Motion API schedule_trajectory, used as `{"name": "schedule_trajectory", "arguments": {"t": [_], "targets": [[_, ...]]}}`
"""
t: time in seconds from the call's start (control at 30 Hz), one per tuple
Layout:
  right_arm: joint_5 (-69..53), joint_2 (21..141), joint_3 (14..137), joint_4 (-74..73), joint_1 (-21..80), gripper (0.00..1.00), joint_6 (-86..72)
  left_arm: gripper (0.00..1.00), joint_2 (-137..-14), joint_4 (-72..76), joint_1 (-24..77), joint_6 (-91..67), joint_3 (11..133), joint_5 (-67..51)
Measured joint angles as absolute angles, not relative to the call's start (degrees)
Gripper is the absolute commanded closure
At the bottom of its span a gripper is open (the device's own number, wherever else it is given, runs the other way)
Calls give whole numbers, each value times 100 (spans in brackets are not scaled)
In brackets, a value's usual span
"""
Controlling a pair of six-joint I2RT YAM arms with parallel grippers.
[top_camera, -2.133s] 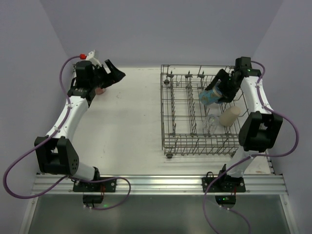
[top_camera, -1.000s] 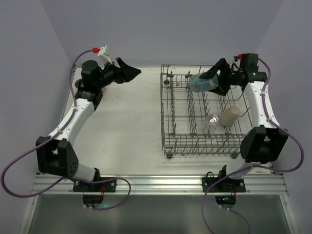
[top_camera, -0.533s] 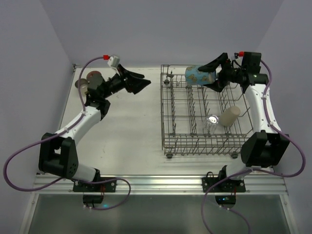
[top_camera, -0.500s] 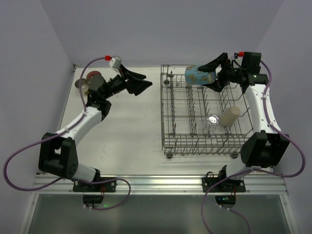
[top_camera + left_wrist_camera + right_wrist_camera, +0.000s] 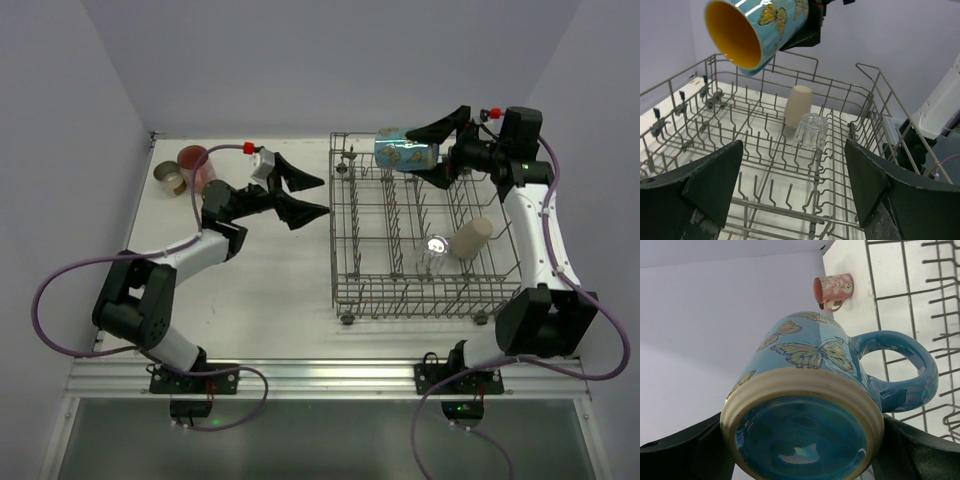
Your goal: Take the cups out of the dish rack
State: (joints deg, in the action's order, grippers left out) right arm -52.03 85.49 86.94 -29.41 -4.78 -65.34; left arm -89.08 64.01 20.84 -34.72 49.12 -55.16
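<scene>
My right gripper [image 5: 433,152] is shut on the blue butterfly mug [image 5: 405,153], holding it on its side in the air over the back edge of the dish rack [image 5: 410,297]. The right wrist view shows the mug's base [image 5: 802,440] between the fingers. My left gripper [image 5: 322,197] stands open and empty just left of the rack, facing it. From the left wrist view the mug's yellow mouth [image 5: 735,32] hangs above the rack [image 5: 779,210]. A clear tumbler [image 5: 434,252] and a beige cup [image 5: 471,238] sit in the rack. A pink mug [image 5: 195,165] and a tan cup [image 5: 170,177] stand at the table's back left.
Purple walls close in the table at the back and on both sides. The rack fills the right half of the table and has upright tines [image 5: 747,135] and small wheels [image 5: 347,318]. A metal rail [image 5: 320,375] runs along the near edge.
The right gripper has carried the blue mug further left along the rack's back edge. The left gripper has swung right and down toward the rack's left side.
</scene>
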Motion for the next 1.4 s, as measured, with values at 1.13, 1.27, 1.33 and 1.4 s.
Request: {"name": "schedule_trajectory", "arguments": {"t": [1.13,1.27,1.33,1.4], "targets": [[-5927,8090,7983,-1474,-178,100,-8305,15,-11244,7456,2891,-4364,6674,-5330],[-5977,8020,7950,-1389,-139,100,-8420,15,-11437,7454,2945,-4499,7017,-5290],[-5988,7992,7942,-1358,-139,100,-8473,15,-11500,7454,2965,-4560,7170,-5273],[-6007,7964,7926,-1299,-139,100,-8523,15,-11552,7456,2974,-4619,7306,-5269]]}}
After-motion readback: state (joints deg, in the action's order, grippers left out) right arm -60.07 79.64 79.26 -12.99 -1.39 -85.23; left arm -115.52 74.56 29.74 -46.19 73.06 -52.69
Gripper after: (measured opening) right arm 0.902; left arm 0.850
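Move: The blue cup, gripped by my right hand with its mouth facing left, is about 17 cm to the right of my open left hand, 7 cm ahead and 6 cm higher. The clear glass in the rack stands some 25 cm right of that hand, 4 cm ahead, 24 cm down; the beige cup 34 cm right, 8 cm ahead, 23 cm down. From my right hand, the left gripper lies about 17 cm left, 7 cm back and 6 cm lower. I bring my open left hand about 10 cm to the right over the rack, towards the blue cup's mouth, first easing slightly back, then forward, with a shallow dip on the way. My right hand keeps its grip and comes to meet it, moving up, back and left by roughly 4 cm each and rolling so the cup's mouth lifts. I don't touch the cup with my left fingers yet. ##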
